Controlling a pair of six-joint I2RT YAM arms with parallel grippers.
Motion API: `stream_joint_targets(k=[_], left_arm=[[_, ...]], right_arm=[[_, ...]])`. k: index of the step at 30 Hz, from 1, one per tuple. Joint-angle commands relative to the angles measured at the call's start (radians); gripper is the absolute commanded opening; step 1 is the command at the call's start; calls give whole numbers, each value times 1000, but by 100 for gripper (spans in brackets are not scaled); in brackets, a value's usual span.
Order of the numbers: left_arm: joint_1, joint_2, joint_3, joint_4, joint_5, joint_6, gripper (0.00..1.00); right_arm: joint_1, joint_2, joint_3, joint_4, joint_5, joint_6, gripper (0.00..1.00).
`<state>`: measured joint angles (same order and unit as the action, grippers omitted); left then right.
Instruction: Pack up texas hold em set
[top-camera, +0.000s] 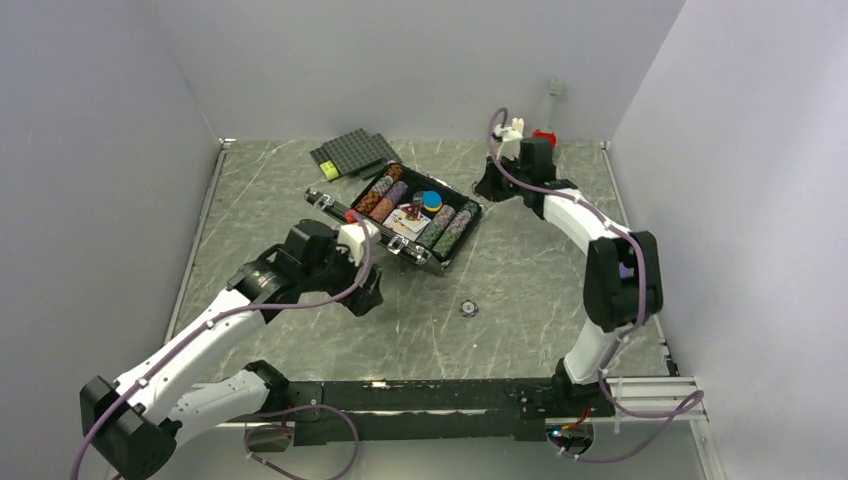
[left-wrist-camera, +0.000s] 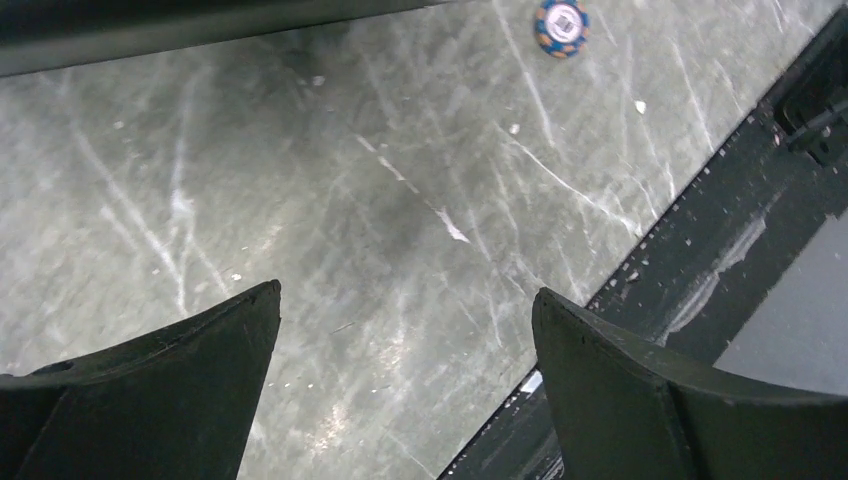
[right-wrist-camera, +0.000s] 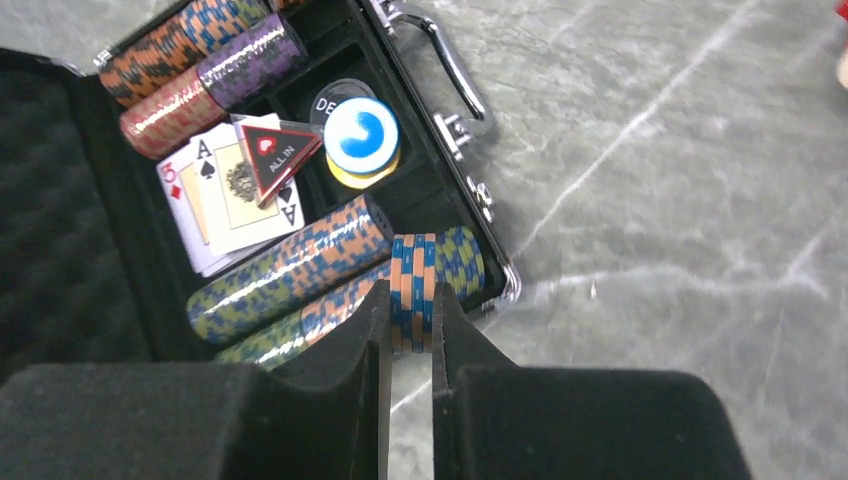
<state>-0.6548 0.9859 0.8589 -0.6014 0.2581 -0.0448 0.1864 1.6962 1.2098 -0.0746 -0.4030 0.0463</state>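
The black briefcase (top-camera: 330, 199) lies open mid-table, its tray holding multicoloured chip rows (top-camera: 450, 228), cards (top-camera: 405, 220) and a blue disc (top-camera: 432, 199). In the right wrist view the foam lid (right-wrist-camera: 60, 200), cards (right-wrist-camera: 235, 195), blue disc (right-wrist-camera: 362, 135) and handle (right-wrist-camera: 445, 60) show. My right gripper (right-wrist-camera: 408, 295) is shut on a few orange-and-blue chips (right-wrist-camera: 412, 260), held in the air near the case's corner. My left gripper (left-wrist-camera: 405, 300) hangs open over bare table, just in front of the case (top-camera: 365, 292). One loose chip (left-wrist-camera: 561, 25) lies on the table (top-camera: 468, 307).
Dark grey studded baseplates (top-camera: 355, 152) lie behind the case. A colourful brick toy (top-camera: 530, 132) stands at the back right, behind the right arm. The black base rail (top-camera: 420, 395) runs along the near edge, also in the left wrist view (left-wrist-camera: 720, 240).
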Motion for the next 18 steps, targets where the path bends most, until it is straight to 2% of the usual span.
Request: stream_joint_targets(k=[1,10,18], left_arm=[[107,-59,-18,-25,18,22,99],[328,-192,-94,26,-73,-24,99],[365,-188,-95,23,-107,-22,99]], right_arm=[[55,134,173,-70,-30,-203,0],[143,345,341,-149,83,-381,0],[169,412,385,-187,107,-423,0]])
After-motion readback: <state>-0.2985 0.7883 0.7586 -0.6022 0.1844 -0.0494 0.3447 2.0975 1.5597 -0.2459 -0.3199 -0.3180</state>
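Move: The pinched chips in my right hand are bound for the empty end of the inner chip row in the case, about 6 cm ahead, 8 cm left and 12 cm below. The outer chip row's middle is level ahead and 7 cm left, the inner stack's middle level and 12 cm left; the blue button lies 7 cm ahead, 12 cm left. From my left hand the gap is roughly 28 cm ahead, 16 cm right and 14 cm lower. I lower the pinched chips about 9 cm with my right hand, drawing left and a little forward over the case rim towards the gap beyond the inner stack; the wrist turns counter-clockwise, its left side dips and the fingers point more steeply down. My empty, open left hand swings some 10 cm left and slightly forward along the case's near side, turning about 25 degrees counter-clockwise. ##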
